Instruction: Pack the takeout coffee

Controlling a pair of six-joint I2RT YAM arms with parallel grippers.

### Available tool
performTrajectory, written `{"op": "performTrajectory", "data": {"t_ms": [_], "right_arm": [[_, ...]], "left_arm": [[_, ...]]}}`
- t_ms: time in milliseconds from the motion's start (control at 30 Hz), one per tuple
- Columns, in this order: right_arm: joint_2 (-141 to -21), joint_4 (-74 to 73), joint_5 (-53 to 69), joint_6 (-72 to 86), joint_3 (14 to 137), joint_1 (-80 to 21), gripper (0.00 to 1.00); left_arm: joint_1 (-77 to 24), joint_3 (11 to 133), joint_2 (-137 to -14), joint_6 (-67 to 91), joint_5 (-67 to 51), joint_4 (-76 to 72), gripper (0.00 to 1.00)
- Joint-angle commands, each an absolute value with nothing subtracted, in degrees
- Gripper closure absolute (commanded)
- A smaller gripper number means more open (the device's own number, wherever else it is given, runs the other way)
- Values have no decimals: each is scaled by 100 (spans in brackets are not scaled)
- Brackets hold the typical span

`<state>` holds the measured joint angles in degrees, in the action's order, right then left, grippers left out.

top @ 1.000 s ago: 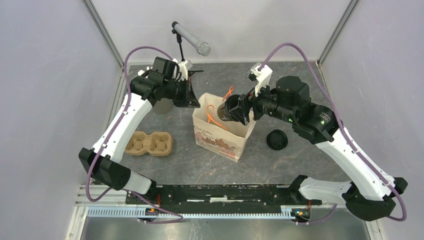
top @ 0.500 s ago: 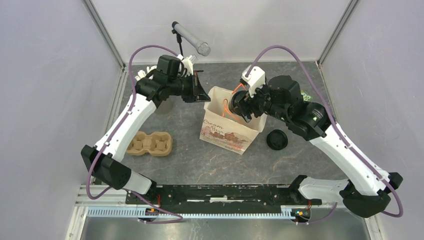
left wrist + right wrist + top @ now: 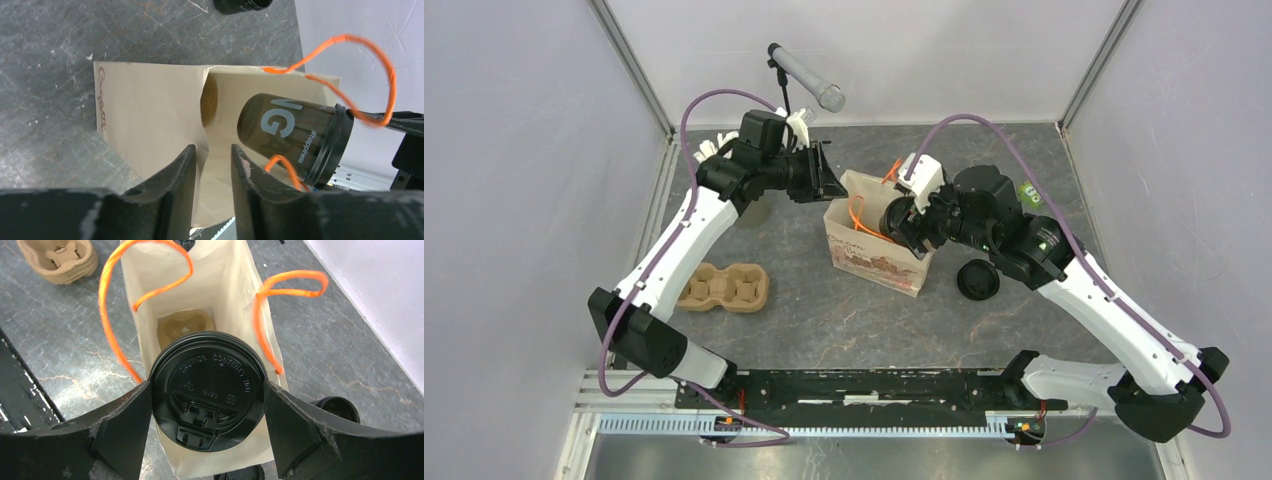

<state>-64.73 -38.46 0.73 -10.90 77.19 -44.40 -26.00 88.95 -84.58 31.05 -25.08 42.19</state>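
Observation:
The takeout coffee (image 3: 207, 375), a black cup with a round black lid, hangs tilted in the mouth of the brown paper bag (image 3: 874, 255). My right gripper (image 3: 206, 390) is shut on it, one finger on each side of the lid. In the left wrist view the cup (image 3: 290, 130) lies base-first inside the bag (image 3: 150, 115), between the orange handles (image 3: 380, 65). My left gripper (image 3: 212, 152) is at the bag's far-left rim. Its jaws stand a little apart, with the paper edge in the gap. A moulded brown insert (image 3: 185, 327) lies on the bag's floor.
A brown pulp cup carrier (image 3: 724, 287) lies on the table left of the bag. A loose black lid lies just right of the bag. A microphone on a stand (image 3: 806, 78) leans over the back. Grey walls close in both sides.
My left jaws, shut on the bag rim before, have parted. The bag has swung and shifted right and back. My right arm has moved the cup to the bag's mouth.

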Motion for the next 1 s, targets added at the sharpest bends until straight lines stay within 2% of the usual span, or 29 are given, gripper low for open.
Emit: {"op": "performTrajectory", "data": {"t_ms": [0, 233, 333, 533, 833, 967], "right_arm": [[-6288, -3487, 650, -1347, 7664, -4456, 30], [-6113, -3461, 1030, -1522, 7387, -4637, 32], [-6031, -3594, 864, -1637, 7207, -4817, 32], [-5879, -3863, 483, -1832, 6928, -5310, 32], [-5516, -4128, -319, -2004, 6448, -5945, 33], [-5535, -4100, -456, -1978, 6409, -6105, 34]], "left_arm": [[-2602, 8950, -8082, 3084, -2393, 4499, 55], [-2608, 9204, -7824, 2590, -2142, 5696, 30], [-2604, 9010, -7553, 2373, -2219, 5912, 25], [-2603, 8680, -7137, 2169, -2401, 6155, 20], [-2602, 7739, -6281, 2386, -3489, 6055, 19], [-2609, 7674, -5999, 2322, -3429, 6364, 17]]}}
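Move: The bag that the right hand's held cup is going into has its middle about 4 cm ahead of that hand, 6 cm to its left and 12 cm below. On the table, some 28 cm below the hand, a black lid lies 13 cm to its right and 2 cm ahead, and an empty black cup stands 12 cm right and 17 cm ahead. From the left hand the bag's middle is about 9 cm right, 3 cm back and 10 cm down. Back towards the robot first, then increasingly down, the right hand keeps its grip on the lidded cup and lowers it deeper into the bag, about 8 cm back and 6 cm down, turning nearly 20 degrees counter-clockwise. The left hand, already part open at the bag's rim, spreads its fingers wide and draws back some 14 cm and a little left, staying beside the bag's left end. ##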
